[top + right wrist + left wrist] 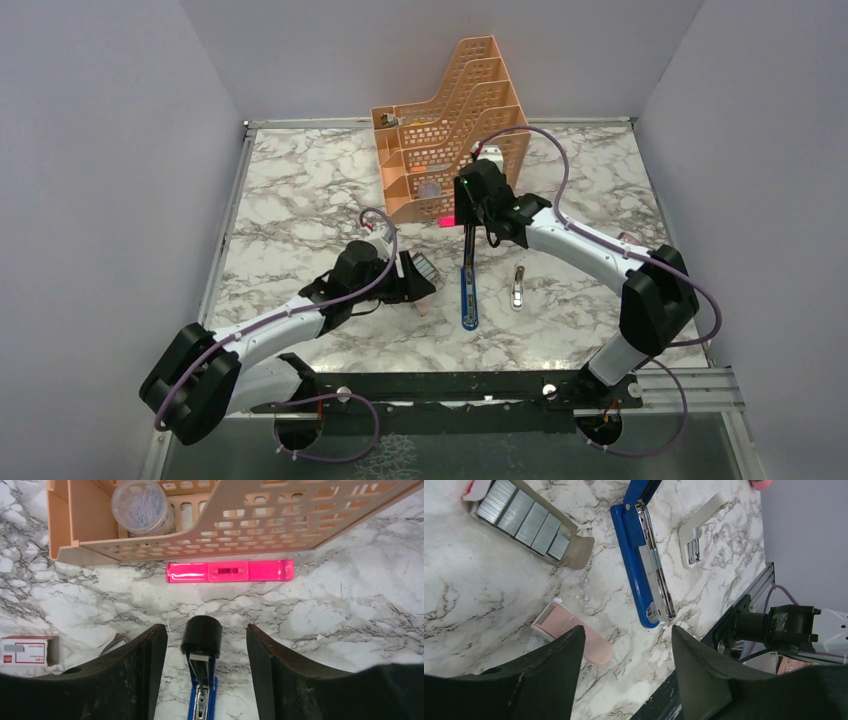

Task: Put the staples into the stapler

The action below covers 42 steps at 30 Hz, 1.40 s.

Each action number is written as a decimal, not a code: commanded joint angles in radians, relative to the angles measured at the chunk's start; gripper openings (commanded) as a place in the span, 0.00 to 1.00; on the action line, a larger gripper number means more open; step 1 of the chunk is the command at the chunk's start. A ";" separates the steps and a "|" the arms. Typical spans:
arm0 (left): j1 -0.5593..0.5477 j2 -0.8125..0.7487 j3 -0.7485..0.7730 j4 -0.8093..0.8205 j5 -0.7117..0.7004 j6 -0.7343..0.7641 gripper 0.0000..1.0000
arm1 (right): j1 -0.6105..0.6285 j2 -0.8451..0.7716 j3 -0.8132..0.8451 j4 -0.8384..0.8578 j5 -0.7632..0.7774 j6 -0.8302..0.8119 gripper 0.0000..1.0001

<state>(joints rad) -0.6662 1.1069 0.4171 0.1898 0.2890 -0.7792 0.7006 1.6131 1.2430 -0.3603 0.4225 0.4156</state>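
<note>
The blue stapler lies opened on the marble table, its metal staple channel bare. Its black-ended top arm stands raised between the fingers of my right gripper, with a gap on each side; that gripper is open. The staples sit as silvery rows in their tray, to the left of the stapler. Their white box with red label lies empty further left. My left gripper hangs open over bare table near the stapler's front end, holding nothing.
A peach-pink oblong piece lies by my left finger. A white staple remover rests right of the stapler. A bright pink bar lies before the peach desk organiser, which holds a jar of clips.
</note>
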 commanded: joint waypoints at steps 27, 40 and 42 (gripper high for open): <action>-0.231 0.432 0.172 0.141 -0.091 -0.144 0.39 | -0.016 -0.132 -0.040 0.008 -0.203 -0.038 0.28; -0.263 0.550 0.206 0.192 -0.115 -0.169 0.27 | -0.016 -0.162 -0.069 0.004 -0.230 -0.029 0.29; -0.263 0.561 0.207 0.192 -0.126 -0.173 0.24 | -0.016 -0.171 -0.075 0.000 -0.243 -0.025 0.29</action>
<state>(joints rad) -0.9253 1.6428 0.6109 0.3580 0.2081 -0.9459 0.6895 1.4929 1.1767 -0.4026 0.2287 0.3744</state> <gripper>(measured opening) 0.270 0.351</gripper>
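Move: The stapler stands open with its hinge end outward. The black tip of its raised handle is between the right fingers, about 1 cm left of and 1 cm below that hand, level with it front to back. The pink clip lies about 10 cm ahead of that hand, 1 cm to its right, 14 cm below. From the left hand, the base's near end is roughly 10 cm right, 3 cm back, 8 cm below; the pink mini stapler is beneath, 1 cm ahead, and the open staple box is 10 cm straight ahead. The right hand settles about 1 cm left and down as its fingers close on the black tip of the raised handle, then, keeping that pinch, draws it back some 3.5 cm and up about 2 cm while turning slightly counter-clockwise. Meanwhile the left hand goes about 9 cm right, 7 cm down and a little back to the near end of the blue base, tipping its fingers further down and narrowing them around that end. ##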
